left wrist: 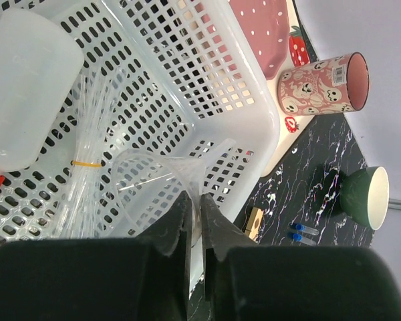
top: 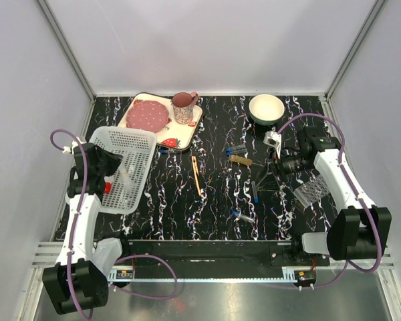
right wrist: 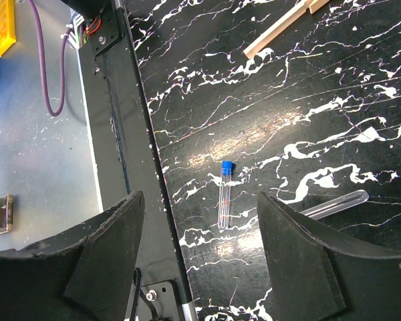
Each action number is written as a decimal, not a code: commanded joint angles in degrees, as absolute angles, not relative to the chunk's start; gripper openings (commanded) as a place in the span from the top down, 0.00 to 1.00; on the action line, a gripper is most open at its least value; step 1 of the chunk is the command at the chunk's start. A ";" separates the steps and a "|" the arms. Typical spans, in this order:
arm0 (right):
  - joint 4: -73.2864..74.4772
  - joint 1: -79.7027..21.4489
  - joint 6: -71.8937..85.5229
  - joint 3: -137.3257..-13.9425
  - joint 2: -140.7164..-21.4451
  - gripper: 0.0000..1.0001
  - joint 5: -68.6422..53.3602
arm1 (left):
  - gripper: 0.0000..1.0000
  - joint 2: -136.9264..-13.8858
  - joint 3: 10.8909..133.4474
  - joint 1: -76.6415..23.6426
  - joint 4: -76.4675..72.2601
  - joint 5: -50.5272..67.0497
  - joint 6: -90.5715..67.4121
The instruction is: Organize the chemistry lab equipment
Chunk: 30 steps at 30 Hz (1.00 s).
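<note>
My left gripper point(left wrist: 195, 200) hangs inside the white perforated basket point(top: 144, 144), shut on the rim of the clear funnel point(left wrist: 154, 179). In the basket lie the white squeeze bottle point(left wrist: 23, 87) with its red nozzle point(top: 107, 188) and a banded bundle of clear tubes point(left wrist: 87, 164). My right gripper point(right wrist: 200, 200) is open above the table, with a blue-capped test tube point(right wrist: 224, 194) lying below between its fingers. More test tubes point(top: 236, 148) lie mid-table, beside thin wooden sticks point(top: 198, 175) and a brush point(top: 240, 160). The clear tube rack point(top: 310, 190) lies under the right arm.
The strawberry-print tray point(top: 187, 130) with pink plate point(top: 147, 115) and cup point(top: 183, 107) stands at the back, behind the basket. A white bowl point(top: 266, 108) sits at back right. Another blue-capped clear tube point(right wrist: 334, 204) lies by my right finger. The table's metal front rail point(right wrist: 130, 134) runs close by.
</note>
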<state>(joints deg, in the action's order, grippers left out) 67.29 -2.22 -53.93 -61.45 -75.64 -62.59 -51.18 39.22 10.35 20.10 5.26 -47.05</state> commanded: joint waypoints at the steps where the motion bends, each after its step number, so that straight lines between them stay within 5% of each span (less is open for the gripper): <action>1: 66.80 -1.85 -53.70 -61.61 -75.67 0.26 -62.75 | 0.89 -51.24 40.52 10.81 18.81 3.95 -47.64; 17: 66.88 -1.32 -53.61 -61.61 -75.76 0.26 -62.84 | 0.73 -50.98 39.90 11.43 18.72 5.01 -47.11; 24: 66.88 -0.97 -53.61 -61.61 -75.59 0.26 -62.84 | 0.61 -50.89 39.81 11.34 18.63 6.50 -46.49; 30: 66.88 -0.79 -53.61 -61.61 -75.67 0.26 -62.93 | 0.37 -50.98 39.55 11.43 18.54 7.38 -46.06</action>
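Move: Below the left hand, which still has the clear funnel at its fingertips, is the white basket: its middle lies about 6 cm to the left, 2 cm back and some 13 cm down. Inside it the bundle of pipettes sits roughly 5 cm back and 2 cm left, the wash bottle about 4 cm back and 8 cm left. The red plate is some 21 cm ahead and 8 cm to the right, outside the basket. From the right hand the basket is about 62 cm left and 3 cm farther out, some 14 cm down. Holding its place above the right part of the basket, fingers still slanting forward and down, the left hand simply opens: the nearly shut fingertips part steadily to a bit over half wide and let go of the funnel. The arm shifts less than half a centimetre and the wrist doesn't turn. ##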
